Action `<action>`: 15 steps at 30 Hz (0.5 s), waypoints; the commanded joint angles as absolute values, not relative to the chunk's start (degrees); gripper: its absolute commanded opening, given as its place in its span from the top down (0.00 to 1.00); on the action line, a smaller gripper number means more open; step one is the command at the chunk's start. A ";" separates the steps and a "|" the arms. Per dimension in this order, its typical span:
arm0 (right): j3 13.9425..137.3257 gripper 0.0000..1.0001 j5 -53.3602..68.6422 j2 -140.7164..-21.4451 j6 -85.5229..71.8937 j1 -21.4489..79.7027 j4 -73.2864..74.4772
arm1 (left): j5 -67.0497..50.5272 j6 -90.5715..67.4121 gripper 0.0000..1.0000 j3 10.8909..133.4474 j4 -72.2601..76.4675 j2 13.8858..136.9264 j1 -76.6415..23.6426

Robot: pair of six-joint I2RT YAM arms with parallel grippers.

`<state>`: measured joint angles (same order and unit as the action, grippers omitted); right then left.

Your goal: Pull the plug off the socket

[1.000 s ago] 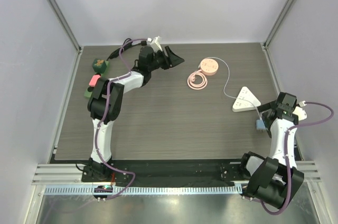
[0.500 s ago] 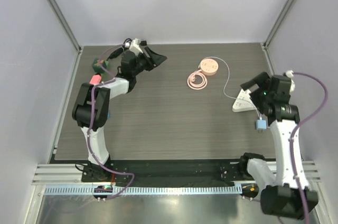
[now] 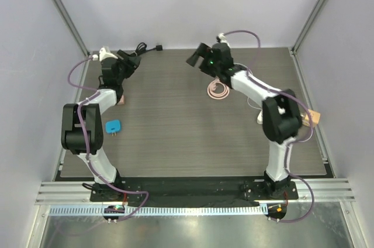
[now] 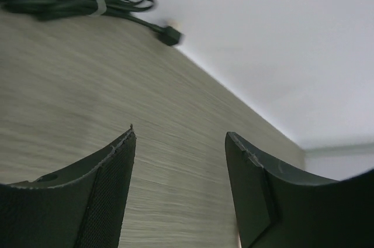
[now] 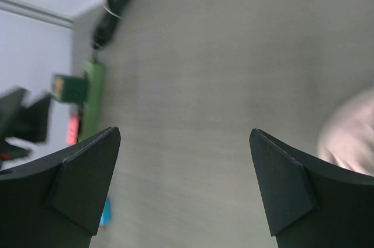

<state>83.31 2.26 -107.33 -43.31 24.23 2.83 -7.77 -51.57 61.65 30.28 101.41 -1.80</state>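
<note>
A small blue plug (image 3: 113, 126) lies loose on the table at the left, apart from both grippers; it shows as a blue blur (image 5: 104, 213) in the right wrist view. The white triangular socket block (image 3: 259, 117) is mostly hidden behind my right arm. My left gripper (image 3: 130, 59) hangs open near the back left corner, with bare table between its fingertips (image 4: 178, 137). My right gripper (image 3: 194, 58) is open wide above the back middle of the table, nothing between its fingers (image 5: 184, 137).
A bundled black cable (image 3: 149, 49) lies by the back wall. A pink coiled cable (image 3: 217, 90) sits under my right arm. A green strip (image 5: 90, 99) with a red part runs along the left edge. A tan object (image 3: 311, 118) lies at the right.
My right arm swung from the right side across to the back middle. My left gripper moved left toward the back corner. The blue plug at the left now lies in plain view instead of mostly hidden by my left arm.
</note>
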 commanded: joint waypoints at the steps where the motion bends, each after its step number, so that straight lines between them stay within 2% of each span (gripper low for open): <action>1: 98.99 0.02 6.56 -118.95 -40.78 25.57 -7.29 | 3.85 -44.93 0.36 62.84 22.00 97.39 -0.71; 3: 102.21 0.03 10.27 -123.12 -40.69 25.66 -9.39 | 10.94 -39.76 0.33 65.81 12.96 96.68 -0.62; 7: 99.94 0.03 14.32 -127.52 -39.64 25.40 -16.26 | 23.07 -35.52 0.26 71.01 0.45 97.38 -0.62; 12: 96.33 0.03 19.40 -129.19 -39.02 25.49 -21.95 | 26.19 -31.56 0.21 71.28 -1.75 99.05 -0.62; 15: 96.33 0.03 23.18 -129.99 -40.16 25.49 -24.95 | 25.49 -25.95 0.10 73.73 -2.72 100.80 -0.53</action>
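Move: The pink plug on the green socket strip lies about 15 cm left of the left hand, 5 cm back and 16 cm below. At similar depth, the green box plug is 15 cm left and 2 cm ahead, the loose pale plug 8 cm left and 10 cm back, the black cable coil 16 cm ahead and 1 cm left. From the right hand the pink plug is some 52 cm left, 2 cm back, 15 cm below. Left hand swings 11 cm left, sinking towards the pink plug, tipping and opening; right sweeps 8 cm left, descending. ##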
